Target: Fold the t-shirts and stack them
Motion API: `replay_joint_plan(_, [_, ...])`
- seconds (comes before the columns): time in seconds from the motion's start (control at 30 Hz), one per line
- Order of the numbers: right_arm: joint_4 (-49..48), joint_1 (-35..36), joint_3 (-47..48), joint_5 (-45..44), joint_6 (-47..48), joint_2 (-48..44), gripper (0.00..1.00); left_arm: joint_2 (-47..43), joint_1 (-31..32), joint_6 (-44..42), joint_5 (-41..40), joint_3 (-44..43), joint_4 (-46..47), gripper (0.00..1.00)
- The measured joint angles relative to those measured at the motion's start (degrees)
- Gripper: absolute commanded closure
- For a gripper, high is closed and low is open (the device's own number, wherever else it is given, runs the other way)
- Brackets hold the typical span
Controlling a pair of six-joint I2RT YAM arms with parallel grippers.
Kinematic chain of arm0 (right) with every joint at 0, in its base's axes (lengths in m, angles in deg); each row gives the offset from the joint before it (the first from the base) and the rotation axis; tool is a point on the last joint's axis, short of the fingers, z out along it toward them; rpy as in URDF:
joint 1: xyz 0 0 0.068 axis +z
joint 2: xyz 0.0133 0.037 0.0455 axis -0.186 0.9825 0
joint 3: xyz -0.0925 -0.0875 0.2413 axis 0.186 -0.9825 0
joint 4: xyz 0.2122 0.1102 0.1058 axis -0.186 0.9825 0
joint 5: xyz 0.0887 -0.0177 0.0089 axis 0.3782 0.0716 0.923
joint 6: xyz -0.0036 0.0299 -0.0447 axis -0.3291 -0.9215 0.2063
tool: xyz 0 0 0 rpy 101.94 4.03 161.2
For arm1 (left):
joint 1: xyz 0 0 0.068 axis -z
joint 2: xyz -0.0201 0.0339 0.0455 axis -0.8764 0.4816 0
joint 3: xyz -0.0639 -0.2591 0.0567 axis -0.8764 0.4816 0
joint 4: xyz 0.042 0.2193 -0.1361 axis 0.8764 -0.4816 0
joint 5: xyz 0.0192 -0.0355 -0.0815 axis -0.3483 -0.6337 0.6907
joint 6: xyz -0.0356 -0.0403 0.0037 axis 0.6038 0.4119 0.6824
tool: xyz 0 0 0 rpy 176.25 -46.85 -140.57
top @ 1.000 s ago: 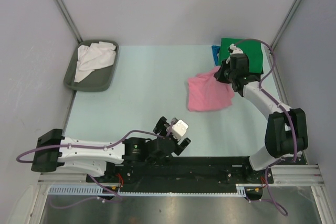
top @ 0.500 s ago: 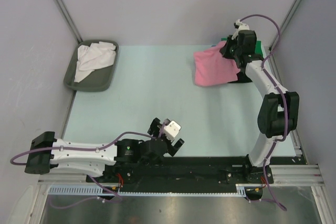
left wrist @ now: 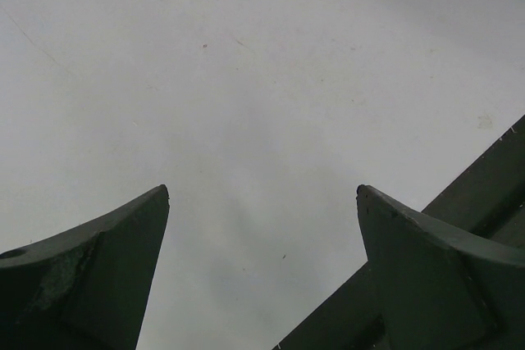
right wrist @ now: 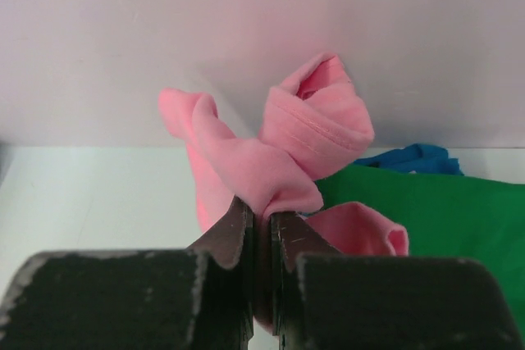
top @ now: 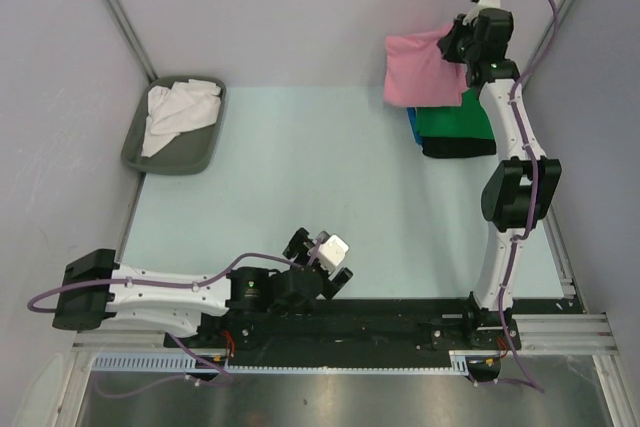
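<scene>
My right gripper (top: 458,44) is raised high at the back right, shut on the pink t-shirt (top: 422,69), which hangs from it above the table. In the right wrist view the pink cloth (right wrist: 271,165) bunches over the closed fingers. Under it lies a folded stack: the green t-shirt (top: 455,123) on top, a blue one (top: 412,125) peeking out at its left edge, and a black one (top: 458,150) under its near edge. A crumpled white t-shirt (top: 178,113) lies in the grey tray. My left gripper (top: 322,259) stands open and empty over bare table near the front.
The grey tray (top: 140,158) sits at the back left corner. Pale walls with metal posts close in the back and both sides. The black rail of the arm bases (top: 400,319) runs along the near edge.
My right gripper has lifted the pink t-shirt off the table and carried it up and back over the green stack. The left arm has shifted slightly near the front edge.
</scene>
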State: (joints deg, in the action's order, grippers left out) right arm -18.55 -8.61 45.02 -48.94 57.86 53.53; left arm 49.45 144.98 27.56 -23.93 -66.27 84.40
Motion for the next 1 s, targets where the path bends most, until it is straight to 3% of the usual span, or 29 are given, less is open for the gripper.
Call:
replay_joint_plan(0.53, [3.1,-16.2,3.7,4.3,-3.8,7.9,1.0,2.8,-2.0,-0.4,1.9,0.7,3.7,0.0])
replay_joint_plan(0.83, [2.3,-16.3,9.6,4.3,-6.4,18.4,1.0,4.2,-3.5,-0.4,3.1,0.7,4.1,0.0])
replay_joint_plan(0.9, [2.3,-16.3,11.5,4.2,-7.1,21.0,0.69,4.2,-3.8,-0.4,3.1,0.7,4.1,0.0])
replay_joint_plan(0.93, [2.3,-16.3,12.7,4.0,-7.7,22.5,0.61,4.2,-3.9,-0.4,3.1,0.7,4.1,0.0])
replay_joint_plan(0.97, [2.3,-16.3,13.7,3.8,-8.4,23.8,0.37,4.2,-4.1,-0.4,3.1,0.7,4.1,0.0])
replay_joint_plan(1.0, [2.2,-16.3,14.3,3.5,-9.1,24.7,0.24,4.2,-4.2,-0.4,3.1,0.7,4.0,0.0])
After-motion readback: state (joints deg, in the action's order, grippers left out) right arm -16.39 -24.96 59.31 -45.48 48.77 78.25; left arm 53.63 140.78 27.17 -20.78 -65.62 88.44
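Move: The right hand holds the pink t-shirt, which hangs some 12 cm below and about 5 cm to its left. The stack to lay it on, green t-shirt on top, is about 10 cm ahead, 7 cm to the right and 27 cm below; its blue t-shirt shows at the left edge, 10 cm ahead of the hand and 5 cm left. From the left hand the stack lies roughly 58 cm ahead, 37 cm right and 9 cm lower. The right hand, still gripping the pink t-shirt by its near right end, sweeps about 17 cm to the right and starts sinking, drawing the hanging cloth across above the green t-shirt, then goes mainly down, easing a little forward towards the stack's right side, for about 17 cm of descent in all. The wrist turns some 15 degrees clockwise and tips the fingers down about as much, and only at the very end do the fingers part about a third of the way, with the cloth still between them. ##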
